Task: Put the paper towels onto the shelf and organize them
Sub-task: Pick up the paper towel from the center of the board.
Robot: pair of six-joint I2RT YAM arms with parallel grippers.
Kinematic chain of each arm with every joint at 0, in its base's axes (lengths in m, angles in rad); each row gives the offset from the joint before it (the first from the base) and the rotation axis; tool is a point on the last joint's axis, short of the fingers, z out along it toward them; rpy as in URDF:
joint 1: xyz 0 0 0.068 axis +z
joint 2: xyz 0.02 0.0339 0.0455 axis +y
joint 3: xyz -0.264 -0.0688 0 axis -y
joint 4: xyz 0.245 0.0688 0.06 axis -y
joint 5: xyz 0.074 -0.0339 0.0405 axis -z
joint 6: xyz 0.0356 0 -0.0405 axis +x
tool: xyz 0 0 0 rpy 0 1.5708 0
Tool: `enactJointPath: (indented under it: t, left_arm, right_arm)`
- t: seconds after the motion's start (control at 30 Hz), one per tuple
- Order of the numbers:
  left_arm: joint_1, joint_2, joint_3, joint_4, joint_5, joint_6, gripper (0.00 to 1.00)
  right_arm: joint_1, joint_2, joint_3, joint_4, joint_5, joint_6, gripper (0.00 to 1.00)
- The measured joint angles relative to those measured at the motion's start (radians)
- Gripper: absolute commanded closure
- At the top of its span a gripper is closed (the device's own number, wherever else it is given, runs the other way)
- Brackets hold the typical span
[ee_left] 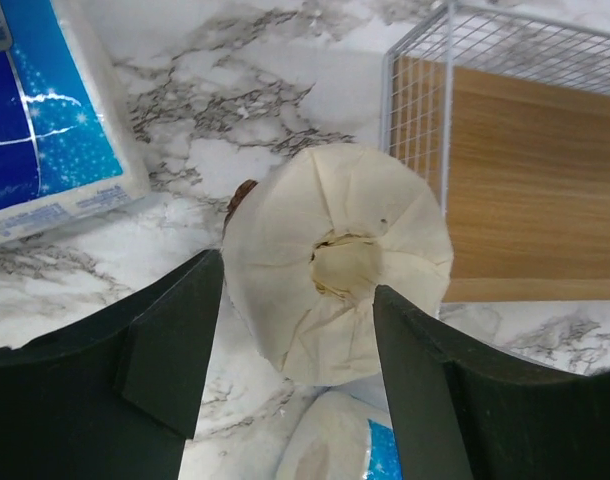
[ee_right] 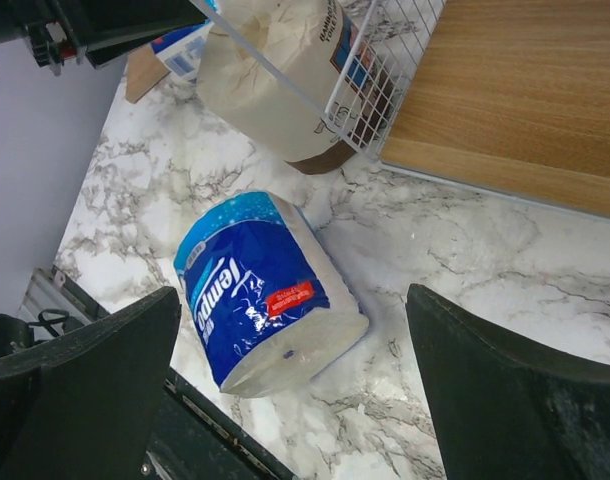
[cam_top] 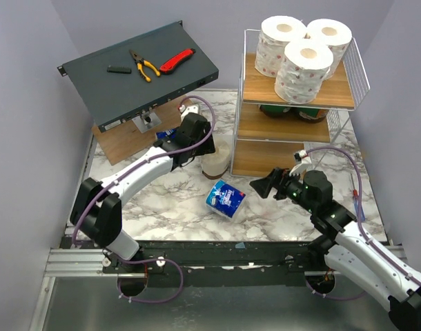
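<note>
A plain cream paper towel roll [ee_left: 335,260] stands on the marble table by the shelf's [cam_top: 246,83] lower left corner. My left gripper [ee_left: 298,280] reaches down over it, jaws open, one finger at its left edge, the other over its top. Three white pink-printed rolls [cam_top: 301,48] sit on the top tier and green-wrapped rolls [cam_top: 293,110] on the middle tier. A blue-and-white pack [ee_right: 265,290] lies on its side below my right gripper [ee_right: 293,330], which hangs open and empty above it. Another blue pack [ee_left: 45,110] lies to the left of the cream roll.
A slanted dark grey metal box [cam_top: 138,65] at the back left carries pliers [cam_top: 144,65], a red knife [cam_top: 177,61] and a small black piece [cam_top: 119,69]. A wooden board [cam_top: 124,141] lies under it. The shelf's bottom board [ee_right: 525,90] is bare.
</note>
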Motion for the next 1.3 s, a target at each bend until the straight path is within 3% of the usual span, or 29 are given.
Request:
enactJointPath:
  t: [0.17, 0.53, 1.03, 1.3]
  left_arm:
    - [0.015, 0.092, 0.078, -0.071, 0.007, -0.017, 0.37]
    - [0.021, 0.168, 0.097, -0.113, 0.024, -0.025, 0.45]
    - [0.025, 0.195, 0.090, -0.107, 0.061, -0.032, 0.90]
    - [0.026, 0.141, 0.045, -0.123, 0.060, -0.020, 0.98]
  right_arm:
    - [0.000, 0.009, 0.003, -0.025, 0.012, -0.001, 0.03]
    - [0.000, -0.009, 0.003, -0.053, 0.034, 0.000, 0.03]
    - [0.000, -0.010, 0.015, -0.092, 0.057, -0.002, 0.03]
    - [0.000, -0.031, 0.051, -0.106, 0.076, -0.010, 0.03]
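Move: The cream paper-wrapped roll, the paper towel to be picked up, stands almost under the left hand: level with it fore and aft, its middle about 3 cm to the right and 11 cm below. From that hand, the shelf's near left corner is some 9 cm right and 2 cm back, the nearer blue pack 12 cm back and 6 cm right, the farther blue pack 8 cm ahead and 12 cm left. For the right hand the roll lies about 12 cm ahead and 15 cm left. The wrapped roll's left wall gets pinched from above: the left hand sinks about 6 cm onto its top, fingers tipping some 10 degrees further down. The right finger goes into the core hole, the other stays outside, and the pair closes on the wall. Then, still low, the hand draws back a good centimetre and slightly left. ##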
